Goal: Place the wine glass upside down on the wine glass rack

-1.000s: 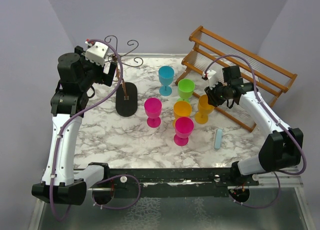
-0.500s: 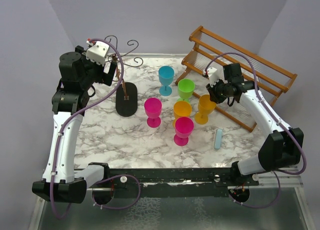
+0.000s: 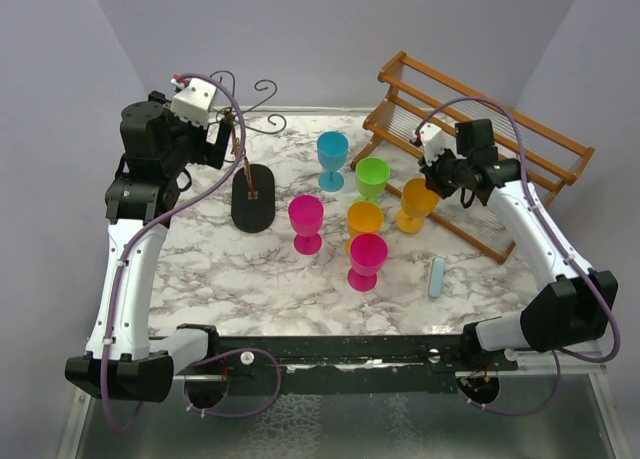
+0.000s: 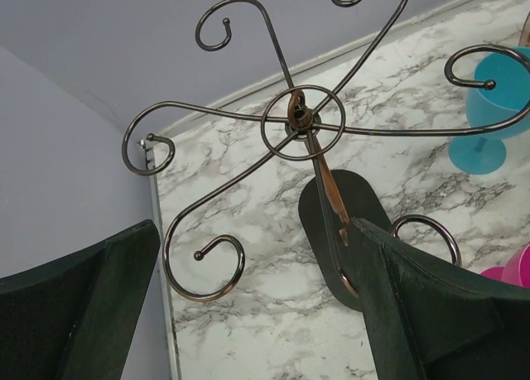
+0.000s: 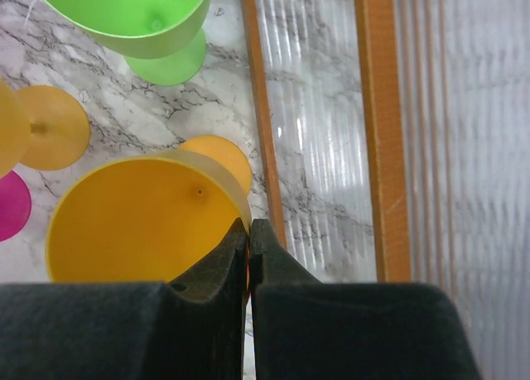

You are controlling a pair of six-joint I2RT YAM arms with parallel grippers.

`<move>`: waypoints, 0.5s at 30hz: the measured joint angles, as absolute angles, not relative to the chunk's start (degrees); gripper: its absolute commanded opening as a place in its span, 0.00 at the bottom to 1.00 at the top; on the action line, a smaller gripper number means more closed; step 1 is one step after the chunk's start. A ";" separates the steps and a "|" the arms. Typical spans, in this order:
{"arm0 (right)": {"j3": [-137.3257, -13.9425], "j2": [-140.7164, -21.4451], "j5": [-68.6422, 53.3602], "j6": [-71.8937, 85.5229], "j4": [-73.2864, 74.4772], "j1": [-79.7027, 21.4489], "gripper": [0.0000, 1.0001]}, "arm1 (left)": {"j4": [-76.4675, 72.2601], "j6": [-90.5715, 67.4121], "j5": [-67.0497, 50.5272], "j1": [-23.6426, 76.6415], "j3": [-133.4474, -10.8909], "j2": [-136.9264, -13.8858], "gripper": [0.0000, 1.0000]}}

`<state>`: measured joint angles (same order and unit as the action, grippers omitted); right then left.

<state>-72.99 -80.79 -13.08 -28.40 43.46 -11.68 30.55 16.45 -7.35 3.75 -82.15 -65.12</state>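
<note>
The wine glass (image 3: 415, 201), orange plastic, is held just off the table at the right of a cluster of coloured glasses. My right gripper (image 3: 433, 182) is shut on its rim. In the right wrist view the two fingers pinch the wall of the orange wine glass (image 5: 137, 223) at the right gripper (image 5: 248, 231). The wine glass rack (image 3: 252, 199), a thin dark wire tree on a black oval base, is at the back left. My left gripper (image 3: 232, 139) hangs open just above it. Seen from the left wrist, the rack's hub and curled arms (image 4: 302, 122) lie below the left gripper (image 4: 252, 260), nothing between its fingers.
Blue (image 3: 332, 159), green (image 3: 372, 177), orange (image 3: 365, 219), pink (image 3: 306, 222) and magenta (image 3: 367, 260) glasses stand mid-table. A brown wooden slatted rack (image 3: 500, 144) fills the back right, close beside the held glass. A pale blue bar (image 3: 436, 277) lies at the front right.
The right jaws closed onto the orange glass's rim, and the glass with the gripper shifted slightly right. The left arm stayed above the wire rack.
</note>
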 measured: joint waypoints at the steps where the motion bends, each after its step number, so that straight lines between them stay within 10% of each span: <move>1: -73.14 -80.12 -13.02 -28.58 43.57 -11.68 0.01 | 30.59 16.12 -7.14 3.75 -82.28 -65.23 0.99; 15: -81.71 -65.17 -14.63 -31.53 46.68 -11.68 0.01 | 31.51 9.58 -11.03 3.75 -91.55 -65.78 0.99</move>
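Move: The right hand already has the orange glass by its rim, just off the table. The metal wine glass rack's scrolled top is some 37 cm to its left, 8 cm ahead and 12 cm higher. The green glass stands about 12 cm left and 6 ahead, the other orange one 14 left and 5 back, both roughly 10 lower. From the left hand, the rack's top is about 6 cm ahead, 7 right and 8 below. Still pinching the glass's rim, the right hand climbs about 14 cm, fingers tipping up; the left rises 6. ##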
